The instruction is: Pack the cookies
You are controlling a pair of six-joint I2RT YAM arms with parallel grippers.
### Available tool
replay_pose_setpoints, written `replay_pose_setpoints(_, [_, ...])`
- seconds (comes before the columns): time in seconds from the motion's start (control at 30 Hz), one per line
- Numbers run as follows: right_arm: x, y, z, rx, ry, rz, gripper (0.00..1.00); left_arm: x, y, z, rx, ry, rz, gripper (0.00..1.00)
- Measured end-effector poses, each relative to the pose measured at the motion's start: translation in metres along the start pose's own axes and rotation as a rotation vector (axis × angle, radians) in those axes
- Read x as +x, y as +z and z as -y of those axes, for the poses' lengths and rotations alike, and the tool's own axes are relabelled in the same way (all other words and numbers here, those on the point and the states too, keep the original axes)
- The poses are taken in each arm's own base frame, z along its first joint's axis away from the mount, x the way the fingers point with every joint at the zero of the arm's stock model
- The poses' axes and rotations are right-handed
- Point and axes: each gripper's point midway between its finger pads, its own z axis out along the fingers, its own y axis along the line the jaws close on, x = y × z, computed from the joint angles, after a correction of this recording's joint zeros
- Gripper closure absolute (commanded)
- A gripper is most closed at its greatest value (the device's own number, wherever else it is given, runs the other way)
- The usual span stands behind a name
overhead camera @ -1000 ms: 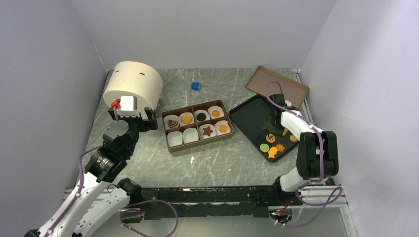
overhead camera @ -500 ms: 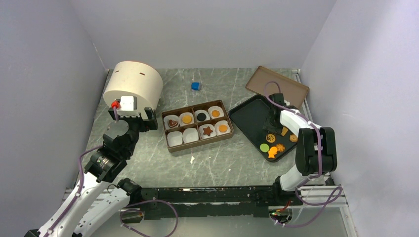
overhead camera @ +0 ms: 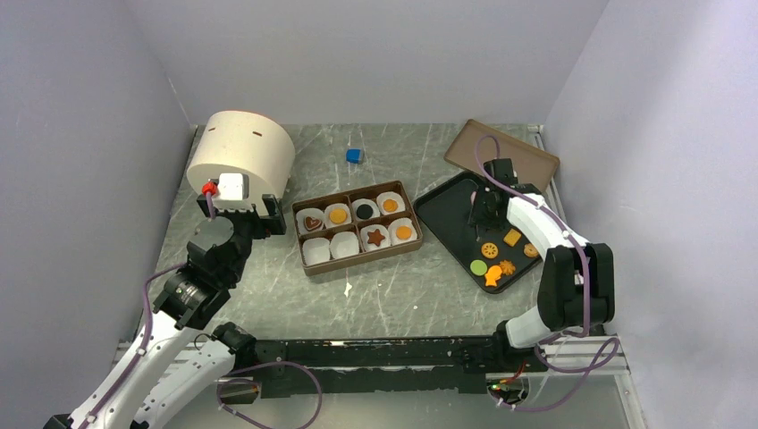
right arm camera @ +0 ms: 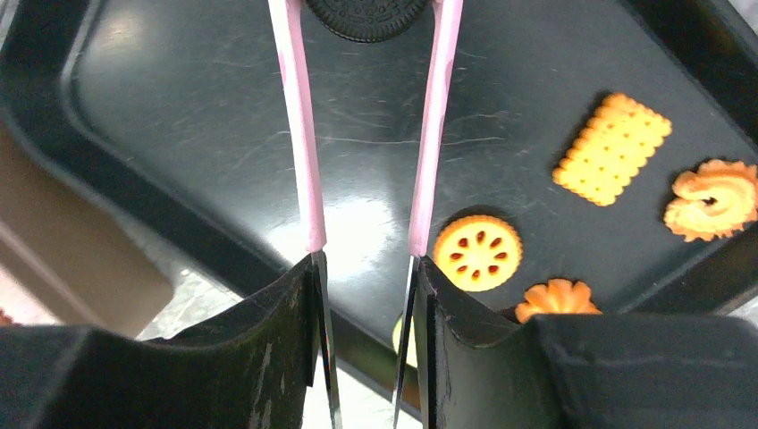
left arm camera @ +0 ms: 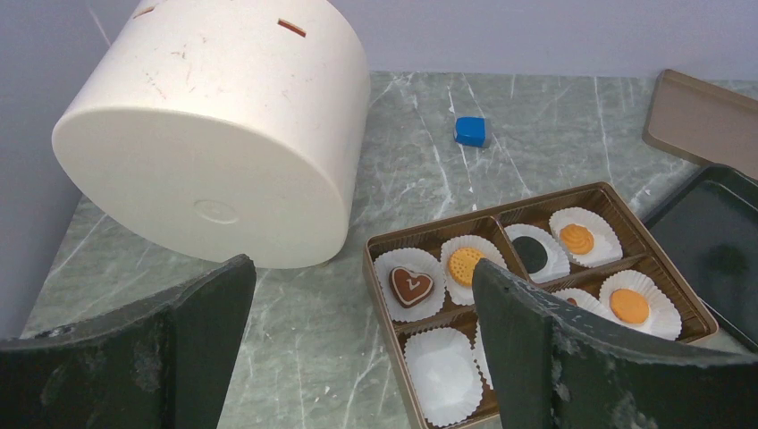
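Note:
A brown box (overhead camera: 298, 238) mid-table holds white paper cups. Several carry cookies: a heart (left arm camera: 411, 285), orange rounds (left arm camera: 465, 265), a black round (left arm camera: 531, 254) and a star (overhead camera: 376, 237); two front-left cups (left arm camera: 442, 374) are empty. On the black tray (overhead camera: 447, 214) lie a holed round cookie (right arm camera: 477, 251), a square one (right arm camera: 612, 147), a green round (overhead camera: 479, 267) and a fish (overhead camera: 492, 279). My right gripper (right arm camera: 367, 40) hangs over the tray, its pink-tipped blades shut on a black round cookie (right arm camera: 366, 18). My left gripper (left arm camera: 362, 344) stands open and empty left of the box.
A big white cylinder (overhead camera: 241, 156) lies on its side at the back left. A small blue cube (overhead camera: 355, 155) sits behind the box. A brown lid (overhead camera: 518, 159) leans behind the tray. Pale grey walls close in on three sides.
My right gripper has drawn back from the cookie cluster toward the tray's far part, uncovering the square cookie, and its blades have narrowed. The left arm has not moved.

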Motion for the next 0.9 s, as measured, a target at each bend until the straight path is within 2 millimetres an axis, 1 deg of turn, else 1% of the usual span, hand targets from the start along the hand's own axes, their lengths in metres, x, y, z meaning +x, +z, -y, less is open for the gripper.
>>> replay_pose_setpoints(0.17, [-0.005, -0.017, -0.028, -0.065, -0.086, 0.021, 0.74, 0.002, 0.002, 0.001, 0.003, 0.004, -0.007, 0.04])
replay_pose_setpoints(0.33, [-0.003, -0.039, -0.072, -0.154, -0.232, 0.051, 0.74, 0.004, 0.003, 0.003, 0.008, 0.007, -0.015, 0.04])
replay_pose_setpoints(0.43, [0.003, -0.054, -0.101, -0.216, -0.327, 0.062, 0.74, 0.004, 0.003, 0.003, 0.009, 0.008, -0.016, 0.04])
replay_pose_setpoints(0.5, [0.008, -0.063, -0.116, -0.246, -0.381, 0.065, 0.74, 0.004, 0.003, 0.003, 0.009, 0.008, -0.016, 0.04])
replay_pose_setpoints(0.7, [0.026, -0.08, -0.153, -0.325, -0.524, 0.059, 0.73, 0.005, 0.004, 0.004, 0.011, 0.009, -0.018, 0.04])
replay_pose_setpoints(0.83, [0.039, -0.086, -0.175, -0.356, -0.616, 0.044, 0.73, 0.004, 0.004, 0.004, 0.011, 0.008, -0.018, 0.04])
replay_pose_setpoints(0.9, [0.05, -0.089, -0.187, -0.372, -0.67, 0.034, 0.73, 0.005, 0.004, 0.004, 0.011, 0.009, -0.018, 0.04])
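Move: My right hand already has the black cookie pinched in the pink tongs, just above the black tray. The nearer empty paper cup in the box is about 36 cm to its left, 2 cm ahead and 7 cm lower; the other empty cup is some 43 cm left and level with the hand. On the way, the star cookie sits 27 cm left and 5 ahead, the near-right orange cookie 20 left and 6 ahead. From my left hand the nearer empty cup is about 20 cm right, 8 ahead and 29 below. I swing my right hand about 20 cm to the left, from over the tray to the box's right end, climbing some 7 cm on the way and then levelling off. As it travels I turn the wrist about 45 degrees counter-clockwise, keeping the fingers' hold on the tongs so that the black cookie stays pinched between their tips. ##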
